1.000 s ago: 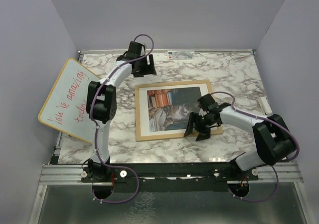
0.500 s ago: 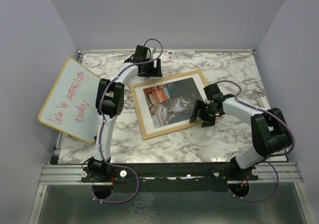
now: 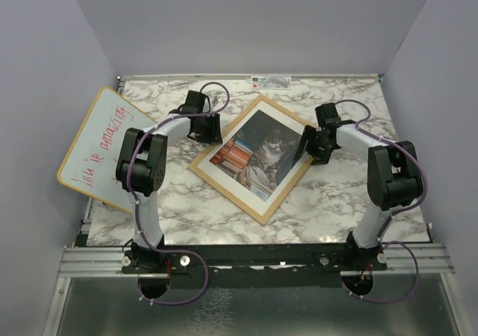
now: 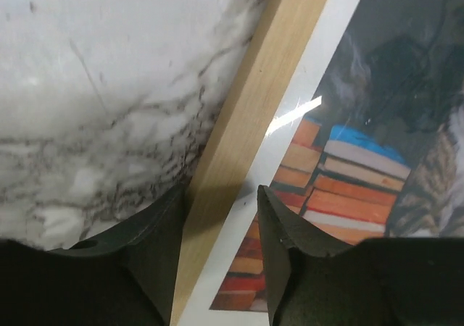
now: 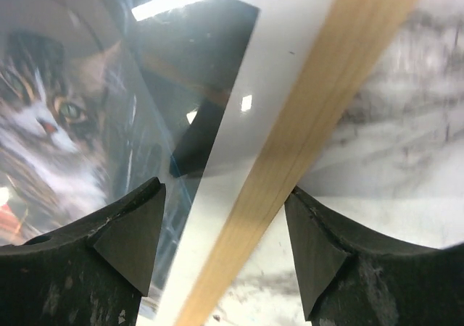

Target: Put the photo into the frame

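The frame (image 3: 225, 193), thin light wood with a clear pane, lies diagonally on the marble table. The photo (image 3: 258, 155) of the cat and books sits inside it, face up under the pane. My left gripper (image 3: 205, 131) is at the frame's upper-left rail. In the left wrist view its jaws (image 4: 221, 195) straddle the wooden rail (image 4: 261, 87), one finger outside it and one over the photo's (image 4: 362, 166) white border, with a gap left. My right gripper (image 3: 310, 145) is at the lower-right rail. Its jaws (image 5: 225, 190) stand wide on either side of the rail (image 5: 326, 116), beside the cat's face (image 5: 65, 123).
A round-cornered whiteboard (image 3: 101, 148) with red handwriting leans off the table's left side. A small label strip (image 3: 270, 80) lies at the back edge. Grey walls close in the table on three sides. Bare marble (image 3: 351, 201) shows in front of the frame.
The frame with the photo has turned counterclockwise from square to diagonal. My left gripper came down from the back onto its left rail and narrowed. My right gripper swung back with the right rail.
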`<state>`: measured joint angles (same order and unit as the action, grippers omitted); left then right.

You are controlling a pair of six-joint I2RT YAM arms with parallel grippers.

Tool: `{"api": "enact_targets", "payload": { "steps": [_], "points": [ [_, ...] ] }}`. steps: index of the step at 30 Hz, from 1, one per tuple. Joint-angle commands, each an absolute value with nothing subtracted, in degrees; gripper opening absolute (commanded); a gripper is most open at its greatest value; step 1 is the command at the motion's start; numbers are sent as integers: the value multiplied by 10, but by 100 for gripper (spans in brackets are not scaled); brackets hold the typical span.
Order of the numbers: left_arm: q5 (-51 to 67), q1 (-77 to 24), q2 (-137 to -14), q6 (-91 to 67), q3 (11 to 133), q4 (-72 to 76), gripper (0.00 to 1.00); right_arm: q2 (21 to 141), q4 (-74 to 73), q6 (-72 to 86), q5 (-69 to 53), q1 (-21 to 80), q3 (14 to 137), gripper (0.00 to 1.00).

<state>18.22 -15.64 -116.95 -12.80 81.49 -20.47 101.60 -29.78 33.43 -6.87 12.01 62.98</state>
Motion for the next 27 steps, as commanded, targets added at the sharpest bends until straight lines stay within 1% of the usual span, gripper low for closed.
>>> {"api": "enact_targets", "payload": {
  "steps": [1, 5, 8, 10, 12, 14, 16, 19, 20, 23, 24, 26, 27],
  "points": [
    [225, -175, -1114, -148, 716, -248, 43, 1090, -198, 329, -77, 125, 675, 70],
    [221, -177, -1069, -140, 645, -246, 43, 1110, -136, 292, -140, 117, 695, 70],
    [211, -177, -1040, -136, 614, -242, 43, 1121, -131, 285, -161, 103, 721, 70],
    [197, -177, -1023, -138, 607, -240, 46, 1118, -126, 290, -162, 93, 728, 70],
    [163, -177, -1006, -143, 609, -241, 54, 1106, -142, 292, -127, 88, 738, 70],
    [103, -177, -984, -153, 619, -247, 67, 1082, -173, 303, -66, 86, 744, 70],
    [44, -176, -959, -156, 635, -256, 81, 1044, -191, 314, -22, 82, 736, 71],
    [-31, -176, -917, -161, 652, -260, 94, 962, -207, 331, 72, 81, 705, 72],
    [-45, -177, -900, -164, 655, -259, 98, 931, -212, 335, 99, 81, 694, 73],
    [-68, -177, -857, -173, 660, -251, 99, 838, -221, 349, 165, 81, 651, 75],
    [-73, -177, -846, -178, 664, -248, 99, 807, -218, 353, 183, 81, 637, 79],
    [-74, -176, -828, -189, 677, -244, 99, 726, -200, 343, 197, 81, 598, 96],
    [-72, -177, -820, -196, 684, -241, 99, 692, -190, 339, 203, 81, 580, 99]
  ]
}}
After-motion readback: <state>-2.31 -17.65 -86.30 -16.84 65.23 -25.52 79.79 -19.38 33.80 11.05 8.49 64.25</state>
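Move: Both hands still straddle opposite rails of the diagonally lying photo frame, its middle about 13 cm right and 7 cm back of the left hand, some 17 cm left and 2 cm back of the right, roughly 1 cm below both. From the left hand the banknote lies about 23 cm ahead and 19 cm right, the whiteboard's middle roughly 33 cm left and 4 cm back. Right swings its frame side about 10 cm forward, left 9 cm back; both then open and rise clear. ##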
